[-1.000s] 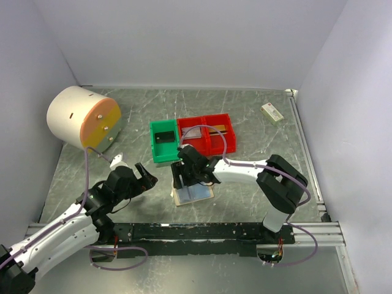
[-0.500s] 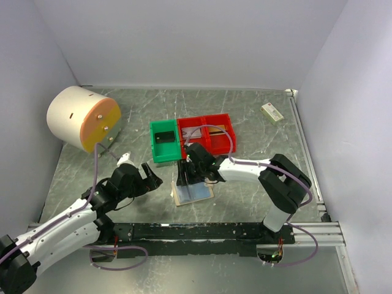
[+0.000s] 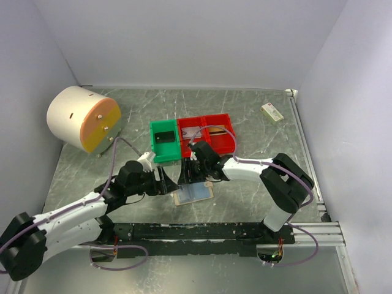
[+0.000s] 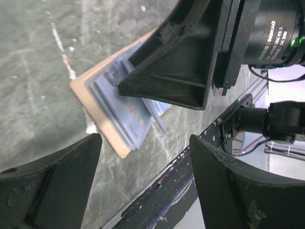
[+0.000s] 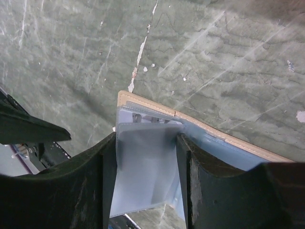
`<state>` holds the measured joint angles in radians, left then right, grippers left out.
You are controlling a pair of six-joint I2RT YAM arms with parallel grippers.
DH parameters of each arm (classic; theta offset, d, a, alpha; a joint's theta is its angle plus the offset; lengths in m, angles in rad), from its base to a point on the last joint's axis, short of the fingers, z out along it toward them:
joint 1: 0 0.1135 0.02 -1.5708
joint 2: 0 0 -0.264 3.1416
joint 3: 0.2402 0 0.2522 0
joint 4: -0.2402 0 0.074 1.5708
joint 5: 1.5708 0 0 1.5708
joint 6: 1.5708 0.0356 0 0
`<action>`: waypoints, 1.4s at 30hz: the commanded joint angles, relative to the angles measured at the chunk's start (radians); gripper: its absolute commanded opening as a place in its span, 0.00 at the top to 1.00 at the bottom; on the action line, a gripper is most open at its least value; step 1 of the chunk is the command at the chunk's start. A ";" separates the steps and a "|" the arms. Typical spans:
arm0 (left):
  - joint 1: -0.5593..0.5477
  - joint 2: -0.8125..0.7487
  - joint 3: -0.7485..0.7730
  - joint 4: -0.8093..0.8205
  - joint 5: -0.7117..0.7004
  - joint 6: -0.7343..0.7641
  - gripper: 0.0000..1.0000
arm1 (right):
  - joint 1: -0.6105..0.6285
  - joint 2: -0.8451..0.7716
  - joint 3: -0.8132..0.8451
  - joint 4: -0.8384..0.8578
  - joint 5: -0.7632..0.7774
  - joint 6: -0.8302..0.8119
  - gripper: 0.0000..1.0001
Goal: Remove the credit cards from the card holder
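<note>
The card holder [image 3: 195, 195] lies open on the table, tan with pale blue-grey pockets [image 4: 125, 110]. My right gripper [image 3: 191, 173] stands over it, shut on one translucent pocket leaf [image 5: 145, 167] that is lifted between its fingers [image 5: 107, 162]. A grey shade shows through that leaf; whether it is a card I cannot tell. My left gripper [image 3: 166, 182] is open beside the holder's left edge, nothing between its fingers [image 4: 71, 167]. A dark credit card [image 3: 164, 137] lies in the green bin [image 3: 154, 147]. A silver-grey one [image 3: 195, 130] lies in the red bin [image 3: 184, 142].
A cream cylinder with an orange face [image 3: 82, 117] lies at the back left. A small white-and-green box [image 3: 272, 112] sits at the back right. The black rail [image 3: 196, 231] runs along the near edge, close below the holder. The two grippers are close together.
My left arm has swung right, up to the holder's left edge, still open. My right gripper has narrowed its jaws onto the pocket leaf.
</note>
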<state>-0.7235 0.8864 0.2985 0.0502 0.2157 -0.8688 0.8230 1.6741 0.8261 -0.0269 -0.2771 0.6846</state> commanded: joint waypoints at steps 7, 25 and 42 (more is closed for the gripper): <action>-0.095 0.204 0.046 0.241 0.036 0.016 0.18 | -0.001 0.049 -0.020 -0.043 -0.011 0.000 0.51; -0.143 0.356 0.107 0.329 -0.053 -0.017 0.34 | -0.002 0.058 0.000 -0.048 -0.010 0.002 0.51; -0.156 0.465 0.152 0.199 -0.160 -0.026 0.65 | -0.014 0.008 0.044 -0.081 -0.023 -0.004 0.47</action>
<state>-0.8799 1.3460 0.4114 0.3042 0.1547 -0.8806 0.8062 1.6985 0.8589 -0.0631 -0.3000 0.6842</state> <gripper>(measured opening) 0.390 0.517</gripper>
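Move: The clear sleeve that the right fingers already grip over the open card holder stands about 7 cm to the left hand's right, 1 cm ahead and 4 cm lower; from the right hand point its middle is only 1 cm back, level sideways and 1 cm below. The holder's middle lies some 10 cm right of the left hand, 2 cm back and 7 cm down. About 19 cm ahead and 1 cm left of that hand sits the green tray; the red tray is some 20 cm ahead, 15 cm to the right. The raised sleeve is kept between the right hand's fingers, that hand staying in place, while the left hand comes in to its left edge, going about 6 cm right and 4 cm down, with a small dip back and return and a slight lift midway. Its fingers close from nearly wide open to under half, ending on either side of the sleeve beside the right fingers. ##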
